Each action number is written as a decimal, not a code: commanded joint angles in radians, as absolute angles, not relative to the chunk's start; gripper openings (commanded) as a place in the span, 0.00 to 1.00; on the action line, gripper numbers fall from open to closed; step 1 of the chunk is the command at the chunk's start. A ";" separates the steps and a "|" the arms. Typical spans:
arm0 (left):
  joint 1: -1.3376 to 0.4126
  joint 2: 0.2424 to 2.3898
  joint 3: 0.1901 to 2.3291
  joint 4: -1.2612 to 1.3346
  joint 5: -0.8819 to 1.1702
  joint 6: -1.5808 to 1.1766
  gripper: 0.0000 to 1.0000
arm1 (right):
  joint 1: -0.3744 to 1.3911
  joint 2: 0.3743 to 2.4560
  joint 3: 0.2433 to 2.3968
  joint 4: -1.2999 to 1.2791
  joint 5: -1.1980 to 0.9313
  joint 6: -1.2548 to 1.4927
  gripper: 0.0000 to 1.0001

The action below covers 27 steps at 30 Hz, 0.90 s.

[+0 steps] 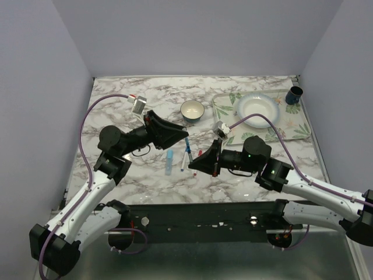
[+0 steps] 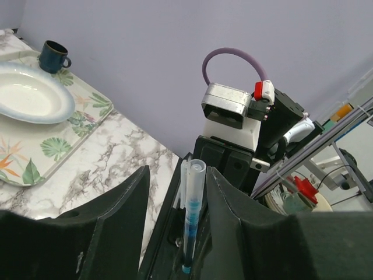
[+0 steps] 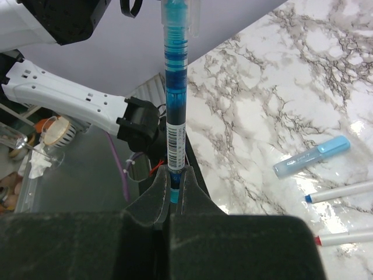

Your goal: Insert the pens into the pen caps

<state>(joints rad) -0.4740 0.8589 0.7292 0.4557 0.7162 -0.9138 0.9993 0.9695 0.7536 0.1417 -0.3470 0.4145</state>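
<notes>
My right gripper [image 3: 173, 175] is shut on the lower end of a blue pen [image 3: 175, 93], which stands out from its jaws toward the left arm. A clear pen cap [image 2: 195, 186] sits over the pen's far end. That cap lies between the jaws of my left gripper [image 2: 176, 172], which is open: the cap rests against one finger and a gap shows on the other side. In the top view the left gripper [image 1: 180, 139] and right gripper [image 1: 197, 162] meet nose to nose over mid-table. Two more white pens, one blue-tipped [image 3: 341, 191] and one red-tipped [image 3: 344, 238], lie on the marble beside a capped pale blue highlighter [image 3: 312, 157].
A small bowl [image 1: 192, 109] stands behind the grippers. At the back right a leaf-patterned tray [image 1: 297, 125] carries a white plate [image 1: 257, 108] and a dark blue cup [image 1: 294, 94]. Purple cables arch over both arms.
</notes>
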 commanded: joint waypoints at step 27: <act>-0.600 0.939 0.606 0.508 0.695 -1.080 0.00 | 1.002 1.011 1.058 0.189 -0.008 0.252 0.01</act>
<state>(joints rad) -0.5373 0.8883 0.6476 0.6506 0.5735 -1.0409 1.0153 1.0027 0.8906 -0.0566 -0.1822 0.3183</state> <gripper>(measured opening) 0.053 0.027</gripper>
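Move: The left hand's half-open fingers already straddle the clear cap on the blue pen's upper end, its middle about 1 cm back and 1 cm right of the hand, level with it. The right hand holds the pen's lower end; from it the cap lies about 6 cm ahead, 1 cm left and 9 cm up. From the left hand, roughly 35 cm down on the table, the highlighter is about 11 cm ahead and 6 cm left, the blue marker 12 cm straight ahead. The left fingers shut on the clear cap and keep it pinched, while that hand eases back and dips by about 1 cm, then comes up and forward again, edging right and rolling its left side down some 10 degrees. The right hand, still gripping the pen's lower end, dips about 1 cm, then drives forward about 2.5 cm in all and rises again, turning clockwise and tilting its left side down, so as to push the pen up and forward into the held cap. ##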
